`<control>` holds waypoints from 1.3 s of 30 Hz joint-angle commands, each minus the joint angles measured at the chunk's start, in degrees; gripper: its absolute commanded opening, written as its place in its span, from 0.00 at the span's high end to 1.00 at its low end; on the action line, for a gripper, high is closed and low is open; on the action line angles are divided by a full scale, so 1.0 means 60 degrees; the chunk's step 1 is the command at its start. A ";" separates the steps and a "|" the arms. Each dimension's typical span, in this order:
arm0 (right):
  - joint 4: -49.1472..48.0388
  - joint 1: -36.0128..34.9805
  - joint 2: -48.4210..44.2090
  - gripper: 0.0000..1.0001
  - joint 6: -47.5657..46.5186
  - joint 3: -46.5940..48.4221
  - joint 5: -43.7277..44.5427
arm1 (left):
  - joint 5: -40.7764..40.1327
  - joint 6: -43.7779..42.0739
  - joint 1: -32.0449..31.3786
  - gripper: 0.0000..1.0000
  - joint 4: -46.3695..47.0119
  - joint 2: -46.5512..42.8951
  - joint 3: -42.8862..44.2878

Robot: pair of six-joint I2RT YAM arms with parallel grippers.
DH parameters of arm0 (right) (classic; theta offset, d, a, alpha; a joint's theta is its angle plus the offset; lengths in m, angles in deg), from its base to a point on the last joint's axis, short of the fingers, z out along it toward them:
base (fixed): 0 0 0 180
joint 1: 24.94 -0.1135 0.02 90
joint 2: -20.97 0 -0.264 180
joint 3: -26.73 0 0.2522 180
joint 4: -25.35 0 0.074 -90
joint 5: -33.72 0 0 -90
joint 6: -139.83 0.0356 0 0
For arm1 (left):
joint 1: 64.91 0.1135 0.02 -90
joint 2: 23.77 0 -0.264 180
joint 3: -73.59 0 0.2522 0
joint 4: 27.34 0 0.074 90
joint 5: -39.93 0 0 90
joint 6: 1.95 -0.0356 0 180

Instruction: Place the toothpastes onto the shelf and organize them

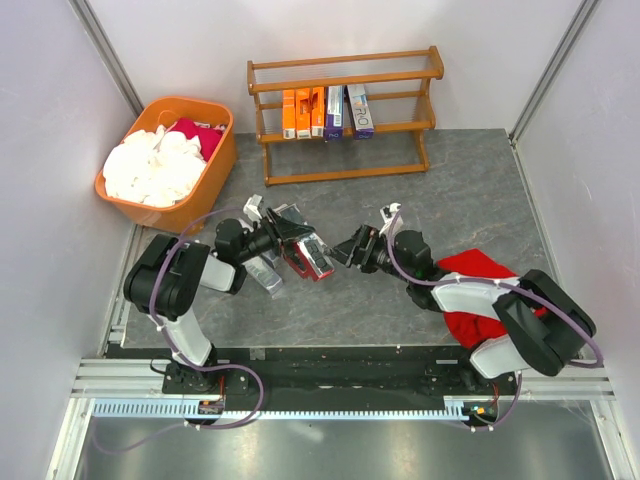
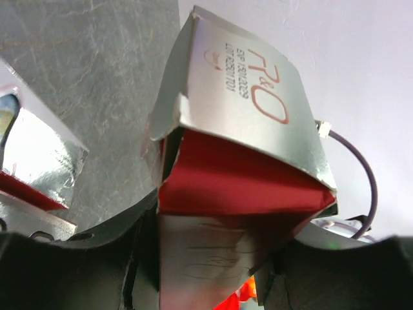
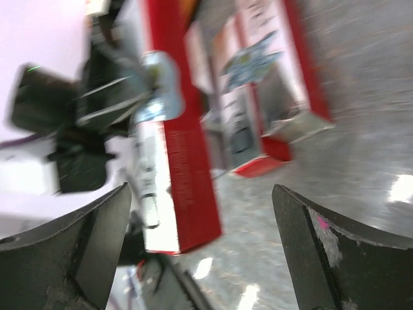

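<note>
My left gripper point(image 1: 293, 240) point(image 2: 213, 258) is shut on a red-and-silver toothpaste carton point(image 1: 314, 260) point(image 2: 242, 177), held above the table; the carton's end flap hangs partly open in the left wrist view. Just to its right, my right gripper point(image 1: 350, 248) point(image 3: 201, 213) stands open and empty, with that carton point(image 3: 184, 161) a little ahead of its fingers, blurred. The wooden shelf point(image 1: 345, 75) stands at the back; on its middle tier stand three orange toothpastes point(image 1: 302, 112) and two purple-and-white ones point(image 1: 347, 110). More silver and red cartons point(image 1: 266, 272) point(image 3: 258, 77) lie under the left arm.
An orange tub point(image 1: 205, 200) holding white and pink cloths sits at the back left. A red cloth point(image 1: 478, 290) lies under the right arm. Grey walls close in both sides of the table.
</note>
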 commanded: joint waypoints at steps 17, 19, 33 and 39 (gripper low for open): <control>-0.8928 0.0012 0.3654 0.29 0.4093 -0.1086 -0.3049 | 0.0727 0.1255 0.0046 0.44 0.4216 0.0277 0.0150; -0.9077 0.0012 0.3874 0.36 0.4182 -0.1086 -0.3019 | 0.0728 0.1255 0.0032 0.44 0.4216 0.0277 0.0151; -0.9737 0.0100 0.3788 0.63 0.4520 -0.1218 -0.2800 | 0.1182 0.0568 0.0105 0.13 0.3252 -0.0059 0.0239; -0.9503 0.0510 0.3772 0.64 0.4301 -0.1101 -0.2755 | 0.0686 -0.1685 0.0119 0.00 -0.1087 -0.1596 0.0224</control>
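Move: Between the two hands the red toothpaste is still held by the left fingers, its free end jutting out about 6 cm back, 4 cm left and 3 cm below the right hand. From the left hand that end lies some 8 cm back and 5 cm right. A red table box stands about 11 cm left, 3 cm back and 10 cm below the right hand, the clear box some 20 cm left and 6 cm back of it, just as low. Swinging back about 5 cm and left about 3, then sinking some 3 cm, the right hand brings its open fingers round the toothpaste's free end, tipping and rolling roughly 30 degrees overall, and pinches the end as its grip effort rises. Only then does the left hand, nearly still until now, open fully and let go. ##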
